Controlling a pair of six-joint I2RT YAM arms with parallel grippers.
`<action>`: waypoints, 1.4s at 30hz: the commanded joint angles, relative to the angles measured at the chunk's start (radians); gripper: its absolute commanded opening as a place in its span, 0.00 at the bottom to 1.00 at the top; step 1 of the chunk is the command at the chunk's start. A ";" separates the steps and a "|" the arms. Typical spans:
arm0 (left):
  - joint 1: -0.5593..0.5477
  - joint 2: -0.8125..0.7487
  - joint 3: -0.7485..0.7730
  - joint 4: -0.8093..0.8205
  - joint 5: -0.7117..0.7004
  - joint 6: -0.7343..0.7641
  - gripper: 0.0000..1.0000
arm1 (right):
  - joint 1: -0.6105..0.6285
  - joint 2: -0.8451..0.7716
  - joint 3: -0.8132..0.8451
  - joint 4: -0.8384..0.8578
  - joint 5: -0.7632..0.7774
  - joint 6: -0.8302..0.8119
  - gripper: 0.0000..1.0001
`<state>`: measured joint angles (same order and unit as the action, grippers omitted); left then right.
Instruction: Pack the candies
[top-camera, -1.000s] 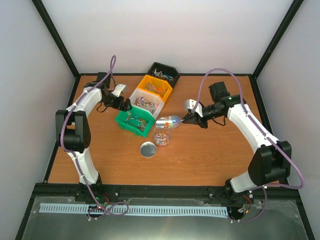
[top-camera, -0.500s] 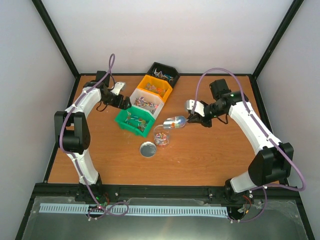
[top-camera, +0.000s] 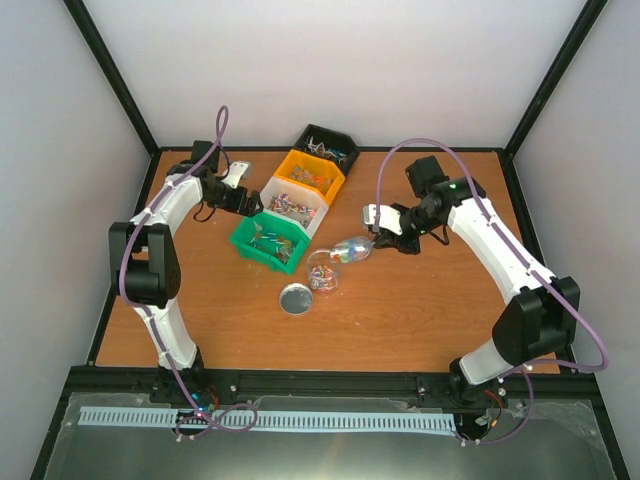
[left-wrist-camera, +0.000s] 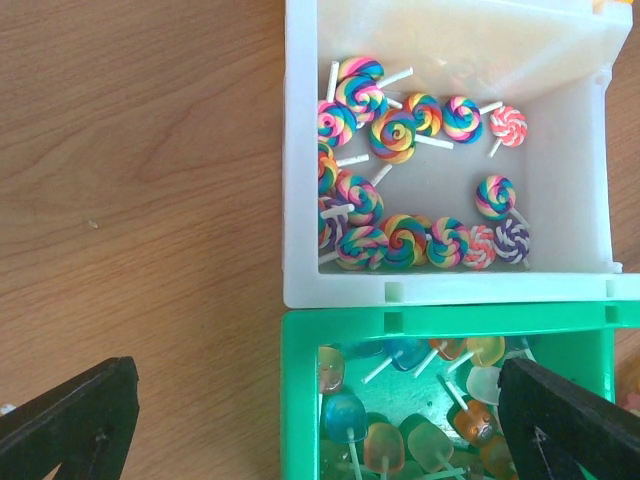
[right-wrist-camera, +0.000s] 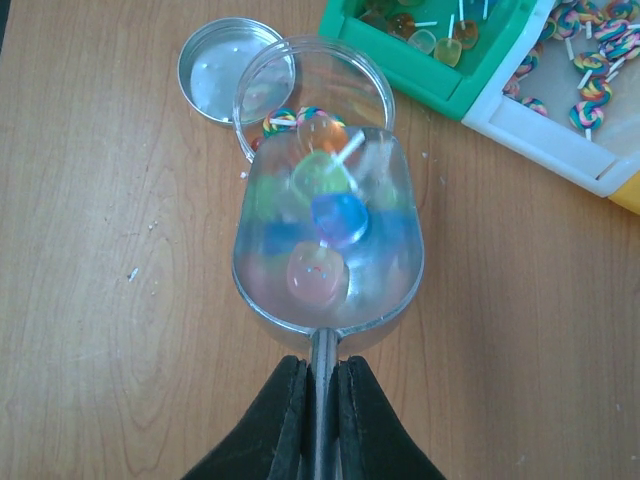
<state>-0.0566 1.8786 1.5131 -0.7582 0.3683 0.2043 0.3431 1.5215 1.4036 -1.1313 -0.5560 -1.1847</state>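
My right gripper (right-wrist-camera: 320, 390) is shut on the handle of a metal scoop (right-wrist-camera: 328, 230), also seen in the top view (top-camera: 352, 248). The scoop holds several translucent lollipop candies (right-wrist-camera: 338, 217) and tilts down over the rim of the open clear jar (right-wrist-camera: 315, 95). A few candies lie inside the jar (top-camera: 323, 275). My left gripper (left-wrist-camera: 320, 420) is open and empty, hovering over the green bin (left-wrist-camera: 300, 400) of translucent candies (left-wrist-camera: 370, 420), beside the white bin (left-wrist-camera: 300, 200) of swirl lollipops (left-wrist-camera: 400, 130).
The jar's round silver lid (top-camera: 295, 298) lies on the table just left of the jar, and shows in the right wrist view (right-wrist-camera: 228, 68). Green (top-camera: 268, 241), white (top-camera: 293, 205), orange (top-camera: 311, 175) and black (top-camera: 327, 147) bins stand in a diagonal row.
My right gripper has kept the scoop by the jar and tipped its mouth toward it. The left arm has hardly moved.
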 joint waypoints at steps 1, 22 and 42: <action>0.007 0.014 -0.003 0.035 0.009 -0.025 1.00 | 0.018 0.018 0.054 -0.048 0.038 -0.026 0.03; 0.008 0.023 -0.027 0.060 0.006 -0.028 1.00 | 0.051 0.048 0.139 -0.117 0.065 -0.052 0.03; 0.007 0.025 0.061 0.013 -0.021 -0.014 1.00 | 0.050 0.063 0.226 0.183 -0.061 0.245 0.03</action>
<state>-0.0566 1.8954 1.5120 -0.7280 0.3508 0.1875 0.3882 1.5742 1.6093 -1.0836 -0.5739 -1.0508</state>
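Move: The clear jar being filled sits about 12 cm left of the right gripper, 1 cm nearer the base and some 14 cm below it, under the tipped scoop. The lid lies 18 cm left and 7 cm back. The green tray is about 24 cm left and 7 cm ahead, the white tray 19 cm left and 17 cm ahead. From the left gripper the jar is roughly 15 cm right and 17 cm back. Keep the right gripper shut on the scoop handle and hold it nearly still beside the jar, tipping the scoop about 5 degrees further nose-down to let the candies slide in. Then lift some 6 cm, swinging about 3 cm forward and 3 cm left, up off the jar towards the white tray, and roll the scoop back roughly 10 degrees. ##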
